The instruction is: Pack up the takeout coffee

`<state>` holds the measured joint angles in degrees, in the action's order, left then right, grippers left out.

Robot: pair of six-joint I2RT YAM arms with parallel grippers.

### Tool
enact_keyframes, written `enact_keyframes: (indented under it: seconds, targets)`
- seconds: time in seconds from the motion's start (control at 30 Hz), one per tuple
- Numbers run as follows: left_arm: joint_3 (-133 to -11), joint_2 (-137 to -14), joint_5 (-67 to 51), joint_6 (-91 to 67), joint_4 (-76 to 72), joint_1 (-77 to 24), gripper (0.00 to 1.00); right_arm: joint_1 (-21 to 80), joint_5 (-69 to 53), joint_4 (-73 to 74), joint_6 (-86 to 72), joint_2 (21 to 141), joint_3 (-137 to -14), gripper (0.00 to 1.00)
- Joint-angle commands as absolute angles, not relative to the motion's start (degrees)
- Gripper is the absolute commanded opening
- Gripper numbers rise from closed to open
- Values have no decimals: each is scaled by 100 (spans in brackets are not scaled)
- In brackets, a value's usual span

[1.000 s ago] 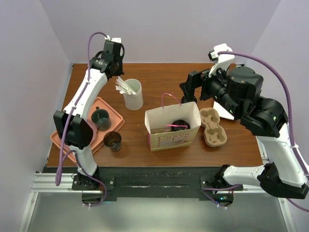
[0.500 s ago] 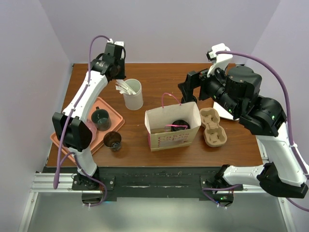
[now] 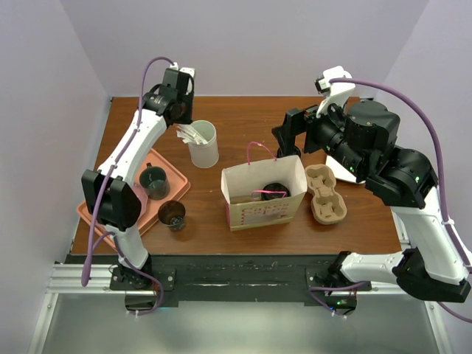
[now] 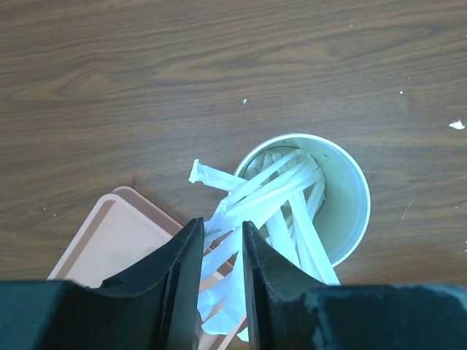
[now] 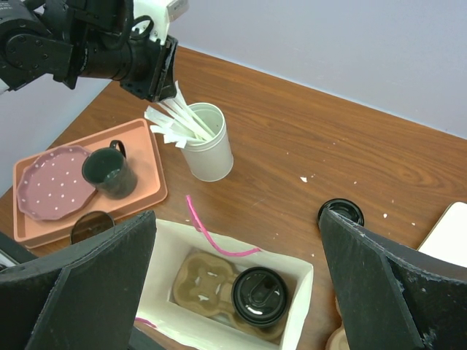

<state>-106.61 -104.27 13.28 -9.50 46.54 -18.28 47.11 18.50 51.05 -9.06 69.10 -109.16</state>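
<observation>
The takeout coffee [image 3: 276, 190] is a dark cup with a round black lid [image 5: 261, 295]. It stands inside the white paper bag [image 3: 265, 210], seated in a tan pulp carrier [image 5: 201, 281]. My right gripper [image 5: 237, 219] hangs wide open above the bag's far side, touching nothing; in the top view this right gripper [image 3: 284, 144] is behind the bag. My left gripper [image 4: 221, 226] hovers over the white cup [image 4: 321, 197] of paper-wrapped stirrers. Its jaws are a narrow gap apart, and wrapper ends show through that gap.
A salmon tray [image 3: 99, 214] at the left carries a dark green mug [image 3: 153, 181] and a pink dotted plate [image 5: 55, 182]. An open brown cup [image 3: 173, 214] stands by the tray. A second pulp carrier [image 3: 326, 193] lies right of the bag. A loose black lid [image 5: 341, 211] lies behind it.
The left gripper has moved slightly lower, over the stirrer cup, and its jaws have parted from shut. The right arm has barely moved.
</observation>
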Motion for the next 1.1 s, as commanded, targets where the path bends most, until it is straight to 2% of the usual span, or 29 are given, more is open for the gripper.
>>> enact_keyframes:
  seconds: [0.0,0.13,0.3,0.47,0.5,0.67,0.93,1.07]
  targets:
    - [-10679,-10468,1345,-712,4377,-1828,33,4685,1881,4975,-791,6864,-11004,98]
    - [-10740,-10555,1336,-686,4403,-1828,31,4685,1881,4948,-773,6891,-11048,98]
    - [-10749,-10608,1301,-659,4377,-1828,21,4685,1916,4966,-747,6864,-10978,98]
    - [-10775,-10652,1336,-650,4394,-1828,19,4685,1960,4948,-738,6847,-10978,98]
    - [-10819,-10661,1336,-650,4403,-1828,14,4685,1960,4948,-738,6838,-10978,98]
    - [-11109,-10653,1292,-721,4465,-1828,1,4685,1934,4939,-738,6864,-10951,98]
    - [-11399,-10354,1213,-993,4631,-1828,0,4685,1837,4913,-738,6891,-11004,98]
    - [-11609,-10161,1292,-1326,5201,-1837,0,4685,1802,4896,-738,6882,-11013,98]
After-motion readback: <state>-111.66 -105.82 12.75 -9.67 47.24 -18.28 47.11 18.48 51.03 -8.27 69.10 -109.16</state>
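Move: The white straws' loose ends lie just under the left fingertips, about 3 cm down and 2 cm to the right. Their white cup's middle is some 5 cm right, 1 cm ahead and 10 cm below; the green mug is roughly 10 cm left, 8 cm back and 14 cm below. From the right hand, the straws lie about 20 cm ahead, 29 cm left and 26 cm below. The left hand dips 1.5 cm to the straw ends, shuts its part-open fingers, then rises about 3.5 cm. ##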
